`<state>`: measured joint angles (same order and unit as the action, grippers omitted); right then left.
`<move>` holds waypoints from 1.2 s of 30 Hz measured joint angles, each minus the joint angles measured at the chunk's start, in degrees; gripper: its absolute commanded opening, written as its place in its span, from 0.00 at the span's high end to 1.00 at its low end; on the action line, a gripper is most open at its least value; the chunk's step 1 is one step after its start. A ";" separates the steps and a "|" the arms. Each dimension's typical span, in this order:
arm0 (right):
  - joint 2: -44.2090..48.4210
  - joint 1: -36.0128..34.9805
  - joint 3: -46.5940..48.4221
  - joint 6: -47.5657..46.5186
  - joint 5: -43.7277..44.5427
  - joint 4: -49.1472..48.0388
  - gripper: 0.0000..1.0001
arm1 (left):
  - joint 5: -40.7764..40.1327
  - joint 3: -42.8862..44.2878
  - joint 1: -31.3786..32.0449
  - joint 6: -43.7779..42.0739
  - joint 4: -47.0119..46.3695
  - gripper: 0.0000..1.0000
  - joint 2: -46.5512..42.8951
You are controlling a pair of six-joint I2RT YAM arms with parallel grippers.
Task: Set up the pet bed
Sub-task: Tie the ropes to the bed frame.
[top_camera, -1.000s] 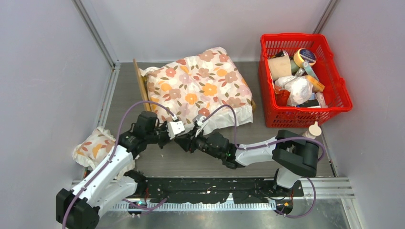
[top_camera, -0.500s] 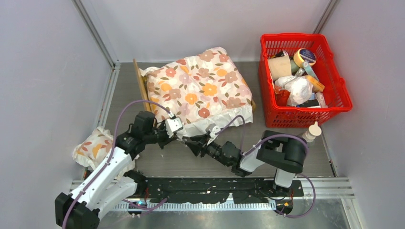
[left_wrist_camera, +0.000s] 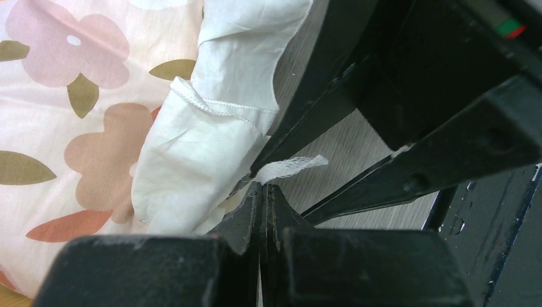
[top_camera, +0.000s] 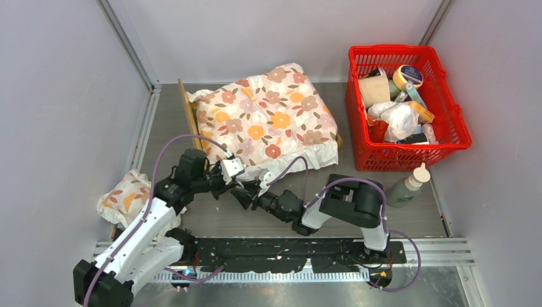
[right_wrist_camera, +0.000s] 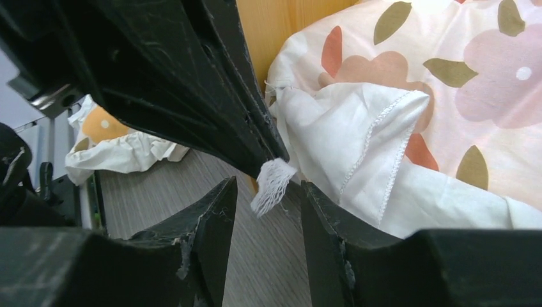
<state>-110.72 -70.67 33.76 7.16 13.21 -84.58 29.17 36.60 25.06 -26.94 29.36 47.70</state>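
Observation:
The pet bed [top_camera: 187, 110] stands at the back centre. Only its light-wood headboard shows; a white floral-print cover [top_camera: 265, 121] lies over the rest. My left gripper [top_camera: 238, 180] sits at the cover's near left corner, shut on a small white mesh tag [left_wrist_camera: 291, 167] at that corner. In the left wrist view its jaws [left_wrist_camera: 263, 187] are pressed together. My right gripper [top_camera: 248, 194] faces it from the right. Its fingers [right_wrist_camera: 268, 185] are open on either side of the hanging tag [right_wrist_camera: 271, 186] without touching it. Wood of the bed [right_wrist_camera: 281, 25] shows behind.
A small floral pillow [top_camera: 125, 198] lies by the left wall, also seen as the pillow [right_wrist_camera: 121, 144] in the right wrist view. A red basket [top_camera: 447, 144] full of items stands at the back right. A bottle [top_camera: 407, 187] stands in front of it.
My right gripper has opened and slid left toward the left gripper, its arm folding in. The left gripper has stayed shut at the cover's corner.

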 measured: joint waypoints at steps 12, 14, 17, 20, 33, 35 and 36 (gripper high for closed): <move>-5.05 -0.11 6.08 -2.36 4.72 0.02 0.94 | -0.94 -0.02 -0.07 1.07 -1.44 0.96 -1.86; -5.07 -0.22 6.19 -2.47 5.35 -0.07 0.95 | -1.57 -0.04 -0.07 2.16 -1.77 0.84 -2.29; -5.07 -0.15 6.10 -2.05 6.34 -0.09 0.95 | -4.48 -0.04 -0.07 5.77 -2.19 0.59 -3.87; -4.59 -0.09 5.49 -0.83 6.32 1.49 0.95 | -8.72 0.42 -0.07 10.69 -2.32 0.52 -5.99; 0.33 -0.09 14.34 3.80 3.58 37.18 0.95 | -30.84 9.38 -0.55 40.54 4.59 0.46 -8.90; 0.33 -0.09 16.57 3.74 3.41 41.35 0.95 | -34.03 9.38 -0.66 44.00 5.25 0.42 -9.22; 0.33 -0.09 17.73 3.67 3.37 43.63 0.95 | -35.85 9.40 -0.74 45.44 5.86 0.42 -9.27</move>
<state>-110.39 -70.76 51.48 10.83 16.58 -40.95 -6.68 46.00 24.32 18.50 35.22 38.44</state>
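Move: The left fingers are shut on a rope, with its short free end sticking out of their tips. This end lies about 2 cm ahead of the open right hand and 2 cm to its left, at the same height. From the left hand, the frame's near-left corner is some 9 cm to the left, 1 cm back and 8 cm lower; the floral cushion's middle is about 20 cm ahead, 9 cm to the right and 6 cm lower. The right hand slips forward and left by 2 to 3 cm and pinches the rope end at the left fingertips, then sinks some 5 cm and edges left towards the frame corner, its fingers tipping down and keeping hold of the rope. The left hand rises slightly, opens to about half and leaves the rope, going up, left and a little forward over the frame corner while turning counter-clockwise. ##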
